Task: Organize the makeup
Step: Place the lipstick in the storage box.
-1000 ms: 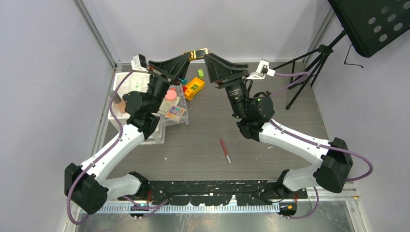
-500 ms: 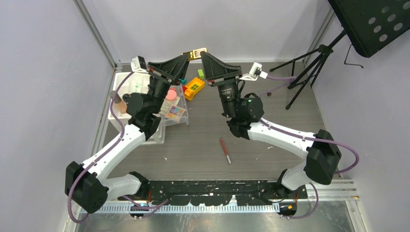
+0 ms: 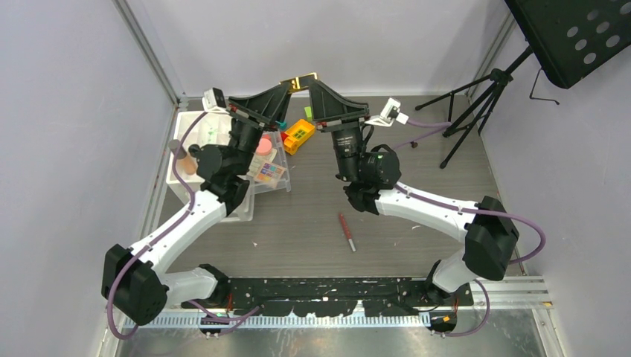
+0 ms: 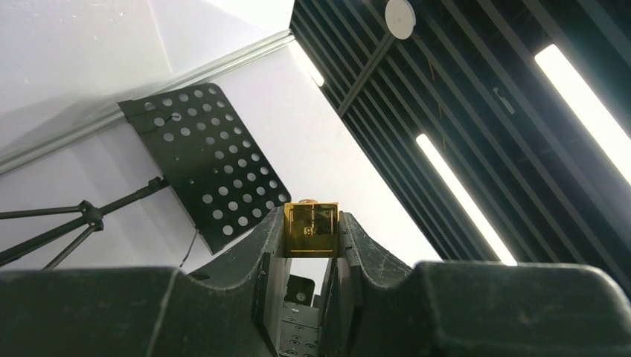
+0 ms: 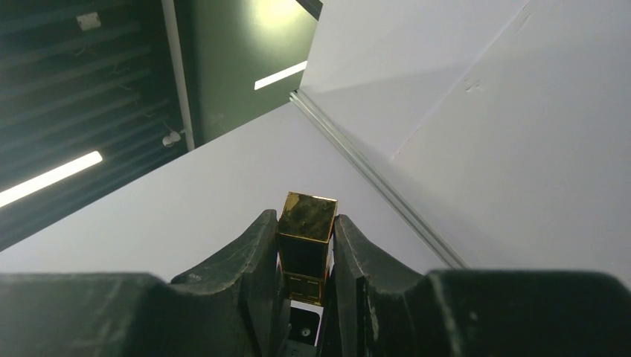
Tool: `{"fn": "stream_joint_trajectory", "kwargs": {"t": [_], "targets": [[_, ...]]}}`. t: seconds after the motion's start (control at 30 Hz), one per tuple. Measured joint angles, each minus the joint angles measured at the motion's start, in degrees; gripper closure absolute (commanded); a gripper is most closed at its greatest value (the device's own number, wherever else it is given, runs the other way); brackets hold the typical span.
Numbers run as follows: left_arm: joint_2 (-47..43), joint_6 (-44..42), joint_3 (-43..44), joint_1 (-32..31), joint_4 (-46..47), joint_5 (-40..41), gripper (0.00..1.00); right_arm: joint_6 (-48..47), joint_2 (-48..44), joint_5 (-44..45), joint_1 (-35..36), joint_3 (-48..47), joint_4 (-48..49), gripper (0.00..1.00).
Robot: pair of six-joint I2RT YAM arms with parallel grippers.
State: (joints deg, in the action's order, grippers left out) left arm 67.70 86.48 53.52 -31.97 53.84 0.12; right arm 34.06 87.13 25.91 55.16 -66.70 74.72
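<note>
The gold-black lipstick [image 3: 300, 80] hangs in the air above the table's far side, between both arms. My left gripper [image 3: 289, 85] is shut on one end; in the left wrist view the gold lipstick [image 4: 310, 229] sits pinched between its fingertips [image 4: 310, 236]. My right gripper [image 3: 311, 82] is shut on the other end, and its own view shows the lipstick [image 5: 306, 230] clamped upright between the jaws [image 5: 306, 249]. A red pencil [image 3: 347, 231] lies on the table in the middle. A pink compact [image 3: 263, 145] and an eyeshadow palette [image 3: 269, 172] sit in a clear tray [image 3: 283, 186].
A white bin [image 3: 216, 212] stands at the left beside the clear tray, under the left arm. A yellow-and-red toy brick [image 3: 298, 134] lies at the back with a teal block [image 3: 281, 123]. A black tripod [image 3: 469, 111] stands at the right rear.
My right arm swung left to the lipstick that the left gripper holds, and its jaws closed on it. The left arm has stayed still.
</note>
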Motion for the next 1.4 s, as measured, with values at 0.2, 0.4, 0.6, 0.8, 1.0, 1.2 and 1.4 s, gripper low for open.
{"fn": "stream_joint_trajectory", "kwargs": {"t": [0.2, 0.4, 0.6, 0.8, 1.0, 1.2, 1.4], "targets": [[0.0, 0.13, -0.83, -0.09, 0.87, 0.09, 0.42, -1.49, 0.15, 0.63, 0.04, -0.04, 0.09, 0.99], [0.0, -0.26, -0.98, -0.55, 1.66, -1.55, 0.02, -3.39, 0.15, 1.14, 0.04, -0.04, 0.11, 0.99], [-0.52, -2.19, -0.98, -0.55, 0.31, -1.84, 0.0, -5.35, -0.17, 1.68, 0.04, 0.63, 0.33, 1.0], [-5.64, -14.78, 3.32, -0.55, -18.18, -3.69, 0.0, -11.02, -3.32, 3.74, 0.04, 3.06, -1.81, 1.0], [-11.04, -35.54, 18.86, -0.72, -44.72, -1.7, 0.0, -20.59, -8.7, 6.64, 0.04, 4.33, -5.29, 1.0], [-12.22, -54.23, 31.32, -0.81, -67.82, 8.37, 0.0, -29.86, -10.25, 7.67, 0.04, 2.51, -14.91, 1.0], [-8.22, -66.27, 43.82, -0.81, -89.09, 20.2, 0.0, -32.89, -8.85, 2.86, 0.02, -5.99, -35.63, 1.0]]}}
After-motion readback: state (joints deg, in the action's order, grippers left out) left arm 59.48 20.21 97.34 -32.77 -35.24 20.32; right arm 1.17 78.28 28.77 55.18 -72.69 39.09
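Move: The gold lipstick is already in the air between both grippers: some 2 cm to the left of the right hand, and about 2 cm to the right of the left hand and 1 cm ahead of it. From the right hand, the storage box's open clear drawer lies roughly 8 cm ahead, 13 cm left and 47 cm below. From that hand too, the yellow toy is about 17 cm ahead and 4 cm left, the white box body about 6 cm ahead and 25 cm left. The lipstick passes over to the right gripper, which keeps its pinch while the left fingers spread wide, let go and, after a small dip back, swing about 11 cm left, the wrist rolling some 80 degrees until they point forward, nearly level. The right hand draws the lipstick about 5 cm right, then returns most of that way, slightly forward and down, its wrist turning roughly 45 degrees. ##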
